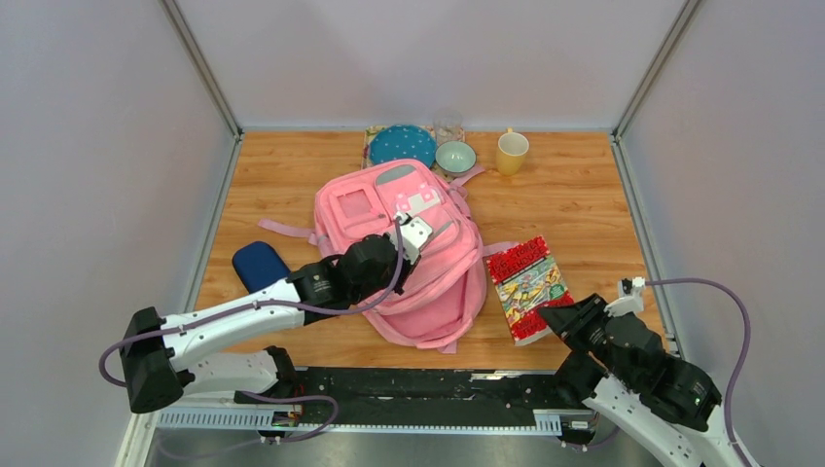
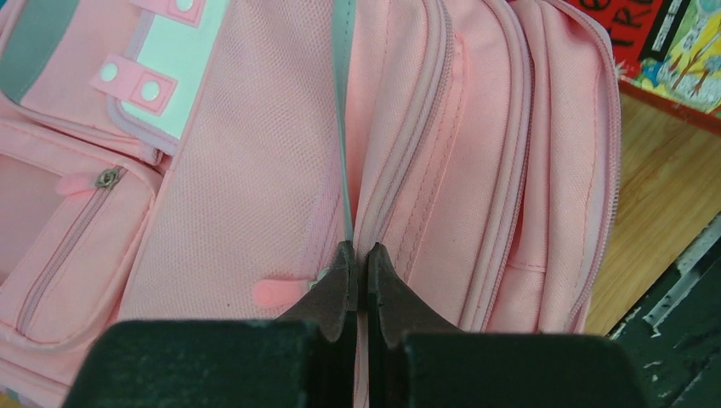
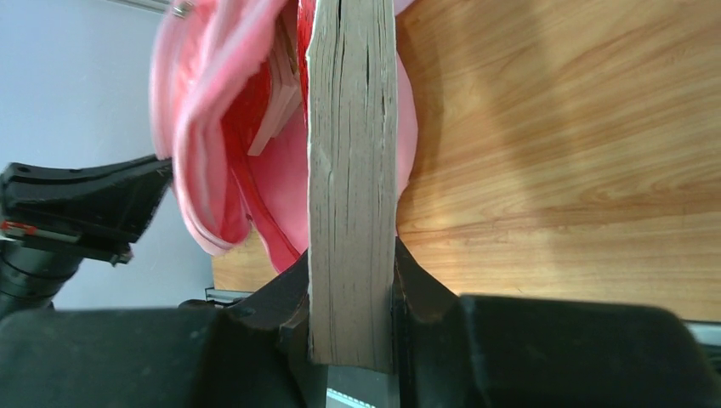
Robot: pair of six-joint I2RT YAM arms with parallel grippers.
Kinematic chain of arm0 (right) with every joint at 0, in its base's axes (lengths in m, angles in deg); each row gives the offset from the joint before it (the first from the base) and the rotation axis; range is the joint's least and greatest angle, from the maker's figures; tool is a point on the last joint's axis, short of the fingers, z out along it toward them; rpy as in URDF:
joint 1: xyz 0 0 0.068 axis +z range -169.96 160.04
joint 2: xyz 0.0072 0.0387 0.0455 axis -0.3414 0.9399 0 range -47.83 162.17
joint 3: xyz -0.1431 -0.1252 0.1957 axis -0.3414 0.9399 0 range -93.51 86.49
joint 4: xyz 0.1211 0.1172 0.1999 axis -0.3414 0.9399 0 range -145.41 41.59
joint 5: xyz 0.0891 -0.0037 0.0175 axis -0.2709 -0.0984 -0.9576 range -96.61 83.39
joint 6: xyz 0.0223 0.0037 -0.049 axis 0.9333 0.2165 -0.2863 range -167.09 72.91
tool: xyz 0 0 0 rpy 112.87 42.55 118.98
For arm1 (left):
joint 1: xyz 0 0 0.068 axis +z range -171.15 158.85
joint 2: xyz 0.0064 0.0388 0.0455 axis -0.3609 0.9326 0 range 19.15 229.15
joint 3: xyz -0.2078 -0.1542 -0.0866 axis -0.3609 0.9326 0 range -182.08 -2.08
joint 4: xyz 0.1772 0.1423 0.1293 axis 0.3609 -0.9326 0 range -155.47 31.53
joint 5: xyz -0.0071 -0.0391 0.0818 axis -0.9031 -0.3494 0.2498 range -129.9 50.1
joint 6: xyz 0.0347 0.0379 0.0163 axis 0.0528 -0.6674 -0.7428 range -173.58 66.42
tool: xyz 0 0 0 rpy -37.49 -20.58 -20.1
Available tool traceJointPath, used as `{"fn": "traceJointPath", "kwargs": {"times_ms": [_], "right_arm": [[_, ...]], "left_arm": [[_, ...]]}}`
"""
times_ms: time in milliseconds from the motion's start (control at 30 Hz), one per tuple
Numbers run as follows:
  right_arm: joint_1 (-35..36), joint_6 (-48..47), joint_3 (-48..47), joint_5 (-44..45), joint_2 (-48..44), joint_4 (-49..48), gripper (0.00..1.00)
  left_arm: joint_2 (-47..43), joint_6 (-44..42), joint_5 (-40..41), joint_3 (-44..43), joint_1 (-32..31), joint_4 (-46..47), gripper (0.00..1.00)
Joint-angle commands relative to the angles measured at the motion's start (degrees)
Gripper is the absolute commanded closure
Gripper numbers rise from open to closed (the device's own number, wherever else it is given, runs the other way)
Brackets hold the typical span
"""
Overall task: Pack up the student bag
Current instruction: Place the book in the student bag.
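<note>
The pink student bag lies flat at the middle of the table, front pockets up. My left gripper rests on top of it, and in the left wrist view the left gripper is shut, its tips pinching the student bag at a zip seam, right beside a pink zip pull. A red picture book is held up in the air to the right of the bag. My right gripper is shut on its near edge. The book's page edge stands between the right gripper's fingers, pointing at the student bag.
A navy pouch lies to the left of the bag. At the back stand a teal dotted plate, a pale green bowl, a clear glass and a yellow mug. Walls close in the table on three sides.
</note>
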Motion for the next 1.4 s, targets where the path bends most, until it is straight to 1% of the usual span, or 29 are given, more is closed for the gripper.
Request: {"fn": "traceJointPath", "kwargs": {"times_ms": [0,67,167,233,267,300,367,400,467,500,567,600,633,667,700,833,900,967,1000,1033,1133,1167,1200,1233,1267,1300,1333,1367], "right_arm": [[-0.04,3.53,-1.77,-1.51,-0.80,-1.48,1.00],[-0.04,4.24,-0.37,-4.76,-0.80,-2.97,1.00],[-0.13,6.08,3.41,-10.39,-1.14,-8.94,1.00],[-0.04,6.70,6.82,-14.15,-2.29,-15.79,1.00],[-0.13,7.57,7.98,-15.14,-2.20,-18.08,1.00],[-0.13,8.27,8.95,-15.75,-1.86,-22.36,1.00],[-0.13,10.82,12.02,-17.60,-1.33,-26.77,1.00],[0.05,11.35,12.90,-18.39,0.33,-32.19,1.00],[-0.04,12.32,15.10,-19.80,2.09,-37.32,1.00],[-0.04,12.59,15.63,-19.98,3.15,-42.31,1.00],[-0.04,12.50,16.07,-20.86,7.80,-46.29,1.00],[0.05,11.98,15.90,-20.86,9.99,-50.23,1.00],[-0.04,11.63,15.73,-23.29,13.67,-52.53,1.00],[-0.04,11.27,15.55,-23.75,16.05,-54.38,1.00],[-0.04,11.01,14.94,-23.93,17.91,-57.62,1.00],[-0.04,8.11,13.09,-23.15,28.01,-64.58,1.00],[-0.04,7.49,13.00,-22.71,34.60,-71.41,1.00],[-0.04,6.26,12.74,-21.82,38.91,-76.00,1.00],[-0.04,6.26,12.30,-19.30,43.89,-79.15,1.00],[-0.04,6.17,11.08,-17.45,46.20,-81.10,1.00],[-0.13,4.59,7.74,-15.77,57.44,-86.91,1.00],[-0.13,4.76,5.81,-15.67,60.26,-88.40,1.00],[-0.04,5.55,5.01,-15.67,62.81,-92.33,1.00],[-0.13,6.43,4.31,-14.54,68.23,-93.32,1.00],[-0.04,7.39,3.17,-13.40,70.46,-94.03,1.00],[-0.04,9.06,2.81,-12.08,73.01,-96.73,1.00],[-0.13,10.03,2.54,-9.46,76.95,-97.28,0.98],[-0.22,11.17,1.24,-8.82,79.16,-97.37,0.93]], "left_arm": [[-3.32,5.42,-2.99,-5.56,2.76,5.96,1.00],[-3.75,5.78,-3.26,-5.65,2.94,6.75,1.00],[-3.93,6.39,-2.47,-5.74,3.02,8.16,1.00],[-3.84,6.92,-2.65,-5.92,3.11,8.69,1.00],[-3.76,7.18,-2.82,-6.09,3.11,8.95,1.00],[-3.84,7.71,-3.17,-6.00,3.11,9.39,1.00],[-3.93,8.06,-3.35,-5.83,3.20,10.18,1.00],[-3.84,8.06,-3.44,-5.83,3.20,10.62,1.00],[-3.76,8.24,-3.61,-5.83,3.20,10.97,1.00],[-3.67,8.33,-3.87,-6.00,3.20,10.97,1.00],[-3.67,8.33,-3.88,-6.09,3.20,11.06,1.00],[-3.67,8.33,-3.96,-6.09,3.20,11.06,1.00],[-3.49,8.33,-3.79,-6.18,3.29,11.15,1.00],[-3.58,8.33,-3.79,-6.18,3.20,11.15,1.00],[-3.58,8.33,-3.96,-6.18,3.37,11.41,1.00],[-3.76,8.59,-4.75,-6.44,3.64,11.59,1.00],[-3.84,8.94,-5.63,-6.53,3.82,12.03,1.00],[-4.11,9.29,-6.33,-6.53,3.99,12.29,1.00],[-4.19,9.64,-6.77,-6.53,4.08,12.29,1.00],[-4.54,9.73,-6.86,-6.44,4.08,12.20,1.00],[-5.51,10.08,-7.30,-5.83,4.69,12.55,1.00],[-5.69,10.00,-7.39,-5.83,5.13,12.55,1.00],[-5.78,10.17,-7.83,-5.92,5.40,12.38,1.00],[-5.95,10.17,-8.09,-5.83,5.83,12.20,1.00],[-6.13,10.43,-8.44,-5.83,6.19,12.12,1.00],[-6.48,11.05,-8.88,-5.57,6.80,12.11,1.00],[-6.74,11.23,-8.89,-5.39,7.07,12.29,1.00],[-7.01,11.23,-8.71,-4.69,7.07,12.73,1.00]]}}
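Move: About 18 cm to the left of the right hand, some 9 cm ahead and 7 cm lower is the student bag's open mouth, where the held book is to go. The packed books stand inside it, roughly 17 cm ahead and 25 cm left of that hand, 9 cm lower; a side strap lies 22 cm ahead and 5 cm left, 15 cm down. From the left hand, holding the flap, the mouth is some 16 cm right, 1 cm back and 9 cm below. Swinging left about 23 cm and, mostly in the later part, forward some 13 cm while sinking about 4 cm, the right hand carries the still-pinched book under the raised flap and into the bag beside the packed books, rolling its left side up and turning slightly counter-clockwise. The left hand keeps its pinch on the flap and draws it up another 4 cm, rolling the opposite way. ##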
